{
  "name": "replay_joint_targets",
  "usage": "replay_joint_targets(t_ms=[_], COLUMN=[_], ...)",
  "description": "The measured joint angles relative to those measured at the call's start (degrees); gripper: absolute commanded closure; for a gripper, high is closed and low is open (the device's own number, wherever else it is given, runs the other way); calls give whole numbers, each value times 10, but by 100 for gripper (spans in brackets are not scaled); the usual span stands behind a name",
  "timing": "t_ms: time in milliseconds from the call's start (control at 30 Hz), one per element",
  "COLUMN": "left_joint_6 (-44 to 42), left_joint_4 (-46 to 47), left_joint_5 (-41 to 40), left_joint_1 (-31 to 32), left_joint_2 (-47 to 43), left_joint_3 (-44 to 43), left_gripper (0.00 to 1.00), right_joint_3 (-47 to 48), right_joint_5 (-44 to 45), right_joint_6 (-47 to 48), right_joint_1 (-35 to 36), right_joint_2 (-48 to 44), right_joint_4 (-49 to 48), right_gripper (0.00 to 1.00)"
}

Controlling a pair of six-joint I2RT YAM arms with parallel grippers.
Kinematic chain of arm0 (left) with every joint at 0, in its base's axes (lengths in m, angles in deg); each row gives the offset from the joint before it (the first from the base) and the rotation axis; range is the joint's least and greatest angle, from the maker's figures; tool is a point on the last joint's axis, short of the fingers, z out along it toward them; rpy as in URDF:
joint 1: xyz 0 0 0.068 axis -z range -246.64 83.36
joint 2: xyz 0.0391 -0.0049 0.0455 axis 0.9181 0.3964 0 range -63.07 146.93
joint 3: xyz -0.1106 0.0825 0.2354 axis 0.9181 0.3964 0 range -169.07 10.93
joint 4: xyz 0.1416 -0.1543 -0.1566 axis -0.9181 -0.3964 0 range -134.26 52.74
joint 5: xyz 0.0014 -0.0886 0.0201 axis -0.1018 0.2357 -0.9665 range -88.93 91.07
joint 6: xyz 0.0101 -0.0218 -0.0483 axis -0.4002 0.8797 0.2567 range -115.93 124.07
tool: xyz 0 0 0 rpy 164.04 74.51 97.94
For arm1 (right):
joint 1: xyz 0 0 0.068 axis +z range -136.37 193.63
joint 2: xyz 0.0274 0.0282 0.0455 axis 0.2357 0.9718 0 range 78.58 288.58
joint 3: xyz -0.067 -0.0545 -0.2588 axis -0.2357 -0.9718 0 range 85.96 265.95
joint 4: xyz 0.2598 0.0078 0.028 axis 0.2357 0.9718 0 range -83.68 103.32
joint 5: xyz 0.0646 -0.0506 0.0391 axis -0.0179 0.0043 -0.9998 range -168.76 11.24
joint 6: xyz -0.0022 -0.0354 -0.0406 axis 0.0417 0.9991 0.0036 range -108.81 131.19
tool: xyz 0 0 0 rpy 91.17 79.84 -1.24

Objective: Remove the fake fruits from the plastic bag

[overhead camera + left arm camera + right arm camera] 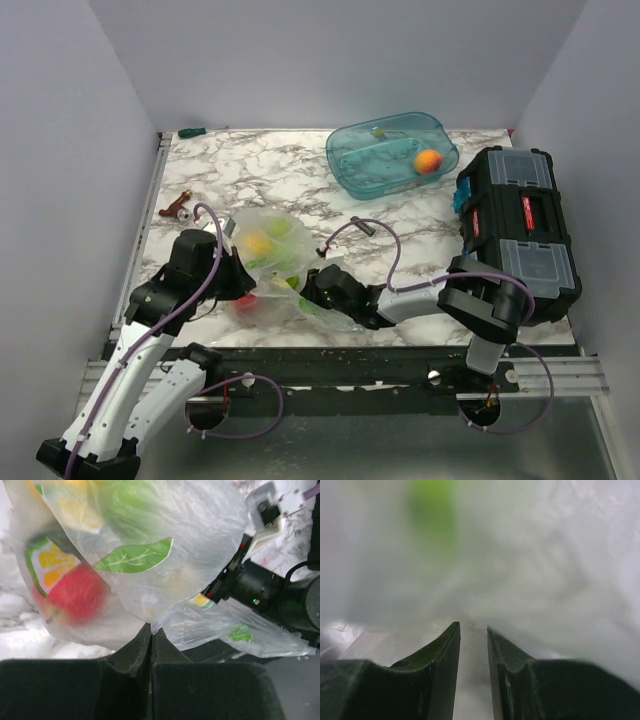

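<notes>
The plastic bag (265,262), see-through with lemon and leaf prints, lies at the near left of the marble table between both arms. Inside it the fake fruits show: a yellow one (258,243), a green one (278,229) and a red one (245,300). My left gripper (243,283) is shut, its tips (151,627) pinching a fold of the bag (190,555), with the red fruit (75,592) just beyond the film. My right gripper (305,290) is pressed into the bag from the right; its jaws (472,626) stand a narrow gap apart with white film bunched between them and a green blur (432,510) beyond.
A teal see-through tub (392,152) holding an orange ball (429,161) stands at the back. A black toolbox (515,220) fills the right side. A small red-brown object (178,207) lies at the left edge, and a green marker (192,131) lies at the back left corner.
</notes>
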Motion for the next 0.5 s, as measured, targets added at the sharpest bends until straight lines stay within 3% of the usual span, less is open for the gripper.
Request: replay_joint_targets(t_ms=[167,200,333,500], left_joint_6=[30,31,15,-28], left_joint_4=[-26,-26,-21,-8], left_joint_5=[23,28,52,73], left_joint_1=[0,0,0,0], left_joint_2=[-24,-27,-31,-21], left_joint_3=[37,37,26,-69], left_gripper=[100,92,42,23], right_joint_3=[5,7,16,40], right_joint_5=[19,19,19,9], right_joint_6=[-7,-7,-2,2], right_joint_1=[6,8,13,21], right_joint_2=[-2,-5,-58,-155], right_joint_4=[12,20,68,97], right_gripper=[63,59,46,32])
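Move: The left gripper's shut tips still have a pinch of the bag's film. From them the bag's fruit-filled bulk lies about 14 cm ahead, level sideways, and 15 cm below; the red fruit is some 4 cm left, 1 cm ahead and 15 cm below. From the right gripper, low in the loose film, the bulk is about 9 cm ahead, 8 cm left and 2 cm above, and the red fruit 13 cm left and 3 cm back. Raise the right gripper almost straight up by about 11 cm amid the bag's loose film, spreading its half-open fingers wider as it climbs. Meanwhile ease the left gripper down and back about 3 cm, then open its shut fingers to let go of the pinched film and lift it clear, some 7 cm up from its lowest point, drifting slightly right. ##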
